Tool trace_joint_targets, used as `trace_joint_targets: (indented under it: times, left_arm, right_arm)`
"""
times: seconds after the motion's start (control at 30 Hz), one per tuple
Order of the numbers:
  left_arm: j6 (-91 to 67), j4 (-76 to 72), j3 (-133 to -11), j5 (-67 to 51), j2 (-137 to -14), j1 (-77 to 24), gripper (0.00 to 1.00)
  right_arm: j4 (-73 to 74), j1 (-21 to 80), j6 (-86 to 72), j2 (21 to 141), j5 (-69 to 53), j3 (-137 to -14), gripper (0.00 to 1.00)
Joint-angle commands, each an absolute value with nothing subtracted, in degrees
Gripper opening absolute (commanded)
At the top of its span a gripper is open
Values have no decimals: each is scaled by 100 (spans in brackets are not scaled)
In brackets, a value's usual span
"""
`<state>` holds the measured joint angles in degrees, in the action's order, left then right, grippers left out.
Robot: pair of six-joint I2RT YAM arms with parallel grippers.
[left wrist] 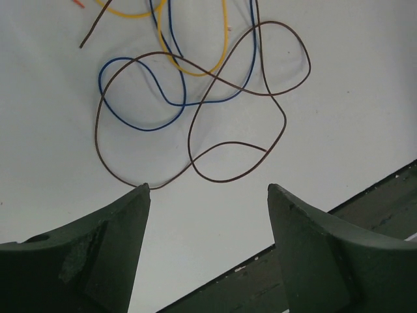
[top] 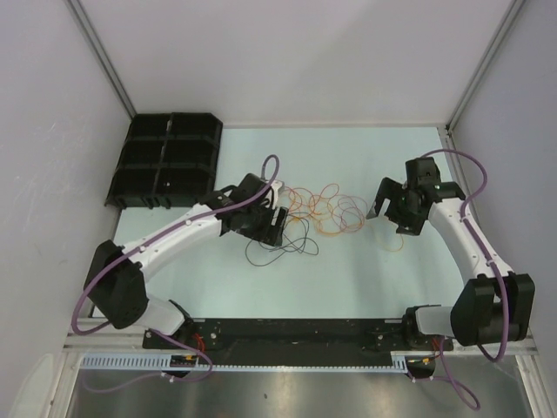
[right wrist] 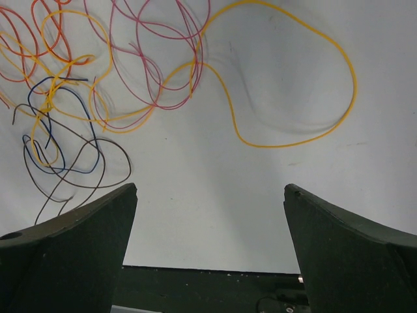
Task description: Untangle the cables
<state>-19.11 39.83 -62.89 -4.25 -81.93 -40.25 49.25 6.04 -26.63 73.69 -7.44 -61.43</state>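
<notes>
The cables [top: 326,209] lie in a loose tangle of orange, red, yellow and pink loops on the table between my two arms. A dark loop [top: 277,252] trails out toward the near side. My left gripper [top: 280,222] is at the tangle's left end. In its wrist view the left gripper [left wrist: 208,189] is open and holds nothing. A brown cable [left wrist: 238,176] curves just beyond the fingertips and grazes the left one, with blue [left wrist: 130,124] and yellow [left wrist: 195,72] loops farther out. My right gripper [top: 383,202] hovers at the tangle's right end. Seen from the wrist, the right gripper [right wrist: 210,189] stands wide open over bare table, short of a big yellow loop [right wrist: 313,140] and pink loops [right wrist: 163,65].
A black compartment tray [top: 165,161] sits at the back left corner. A black rail [top: 296,331] runs along the near edge between the arm bases. White walls close the table on the left, back and right.
</notes>
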Motion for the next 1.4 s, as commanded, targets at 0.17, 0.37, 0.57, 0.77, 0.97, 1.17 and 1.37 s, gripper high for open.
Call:
trace_joint_targets:
  times: [0.17, 0.37, 0.57, 0.77, 0.97, 1.17, 1.37]
  left_arm:
    - [-818, 4122, -6829, -677, -8903, -4324, 72]
    - [-729, 4061, -7031, -545, -9316, -4456, 64]
    - [-800, 4017, -7189, -659, -9605, -4465, 2]
    - [-904, 4411, -7951, -563, -9668, -4456, 0]
    - [-1204, 5334, -10446, -150, -9878, -4228, 0]
    - [-1740, 5028, -12330, -18, -9677, -3876, 0]
    - [-1775, 4492, -11805, 597, -9054, -3885, 0]
  right_arm:
    - [4772, 413, -2435, 7690, -835, -6565, 100]
    - [4869, 325, -2277, 7769, -782, -6592, 100]
    - [4878, 334, -2250, 7901, -800, -6618, 99]
    - [4869, 351, -2250, 8103, -870, -6706, 98]
    - [4808, 369, -2294, 8130, -940, -6741, 98]
    - [4816, 395, -2329, 8121, -1037, -6820, 98]
    - [4808, 422, -2364, 8077, -1063, -6864, 98]
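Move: The brown cable's near strand, where the left fingers will shut, lies about 3 cm to the left hand's right, perhaps 1 cm ahead and 4 cm below. The blue cable's loops are centred some 4 cm ahead and 2 cm right; the red cable sits about 11 cm ahead and 5 cm right, and the pink cable 9 cm ahead and 16 cm right. From the right hand, the brown strand is roughly 23 cm left, 4 cm back and 6 cm below. The left hand sinks about 4 cm onto the brown cable while easing some 3 cm to the right with a slight clockwise turn, and its fingers go from about three-quarters open to shut, pinching the strand near the table. Keeping that pinch, it draws the cable up, slowly and then fast, for some 33 cm and about 12 cm forward, swinging first right and then a little back left as the fingers tip up and outward by roughly 35 degrees. ##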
